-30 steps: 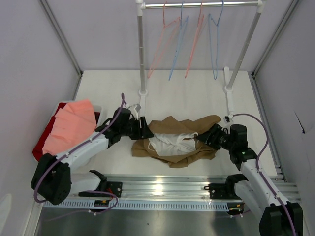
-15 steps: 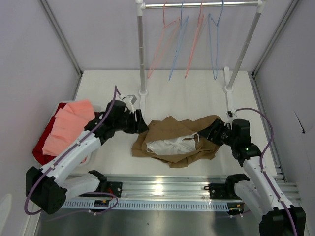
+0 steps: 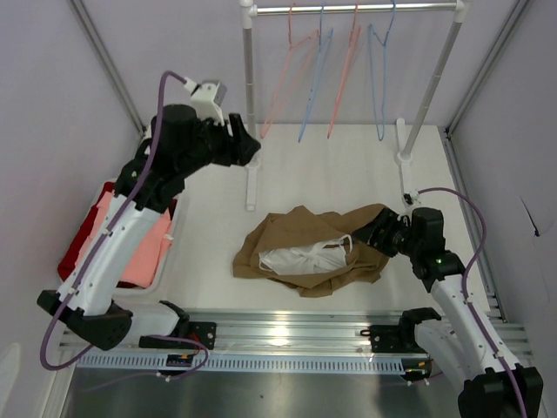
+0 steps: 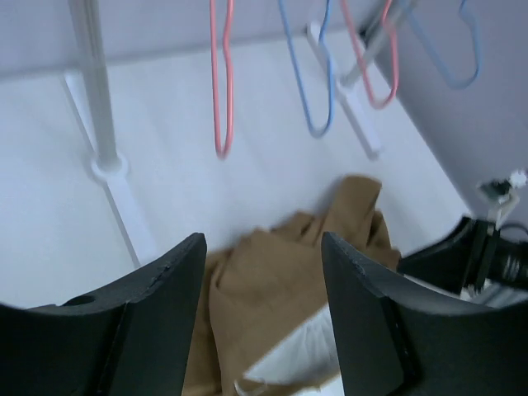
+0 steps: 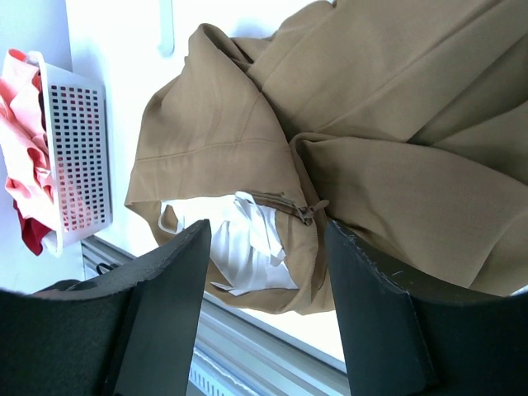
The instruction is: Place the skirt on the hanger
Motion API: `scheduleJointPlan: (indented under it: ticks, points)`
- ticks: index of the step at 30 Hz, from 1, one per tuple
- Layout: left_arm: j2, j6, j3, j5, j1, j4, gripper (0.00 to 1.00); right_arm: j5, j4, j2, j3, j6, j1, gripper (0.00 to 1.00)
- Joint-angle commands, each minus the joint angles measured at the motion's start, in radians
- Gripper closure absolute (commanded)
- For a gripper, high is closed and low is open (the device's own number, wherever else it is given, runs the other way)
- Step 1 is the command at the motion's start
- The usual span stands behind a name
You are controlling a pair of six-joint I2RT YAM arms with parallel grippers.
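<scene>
The tan-brown skirt [image 3: 300, 239] lies crumpled on the white table, its white lining [image 3: 300, 259] showing at the front. Two pale-pink hangers [image 3: 278, 87] hang on the rack at the back, beside blue ones. My left gripper [image 3: 248, 148] is open and empty, raised high near the rack's left post. In its wrist view [image 4: 264, 280] the skirt [image 4: 272, 280] lies far below and a pink hanger [image 4: 221, 91] hangs ahead. My right gripper [image 3: 374, 231] is open at the skirt's right edge. Its wrist view [image 5: 268, 297] shows the skirt [image 5: 371, 124] just ahead of the jaws.
The rack's left post [image 3: 250, 87] stands next to my left gripper, its foot [image 3: 252, 187] on the table. The right post [image 3: 431, 87] is behind my right arm. A white basket [image 3: 164, 252] with salmon-pink and red cloth sits at the left. Blue hangers [image 3: 380, 78] share the rail.
My left arm has left the skirt's left edge and risen up and back toward the rack. The skirt's left side has settled. My right gripper has drawn back slightly to the right.
</scene>
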Motion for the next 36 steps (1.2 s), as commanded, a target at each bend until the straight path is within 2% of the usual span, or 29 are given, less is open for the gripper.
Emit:
scheduleJointPlan:
  ticks: [1, 8, 15, 23, 36]
  points:
    - [0.099, 0.105, 0.21, -0.059, -0.004, 0.026, 0.35, 0.011, -0.014, -0.004, 0.054, -0.032, 0.002, 0.36]
    - [0.287, 0.232, 0.339, -0.128, -0.002, 0.201, 0.32, 0.002, -0.037, 0.004, 0.089, -0.049, -0.001, 0.37]
    - [0.414, 0.285, 0.355, -0.105, -0.002, 0.411, 0.31, -0.018, -0.048, 0.014, 0.12, -0.06, -0.003, 0.37]
    - [0.529, 0.282, 0.393, -0.126, -0.002, 0.494, 0.31, -0.022, -0.05, 0.017, 0.129, -0.077, -0.004, 0.37]
    - [0.594, 0.262, 0.431, -0.132, -0.002, 0.543, 0.34, -0.033, -0.028, 0.043, 0.122, -0.095, -0.007, 0.38]
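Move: The leftmost pink hanger hangs about 25 cm ahead of the left hand, 8 cm to the right and a few centimetres higher. The left blue hanger is level with it, some 7 cm farther right, and the rack's left post stands about 25 cm straight ahead of the hand. From the right hand, the pink hanger lies roughly 30 cm ahead, 20 cm left and 25 cm up. Left hand arcs about 19 cm forward, 7 cm right, tilting up 20 degrees, open fingers straddling the leftmost pink hanger. ##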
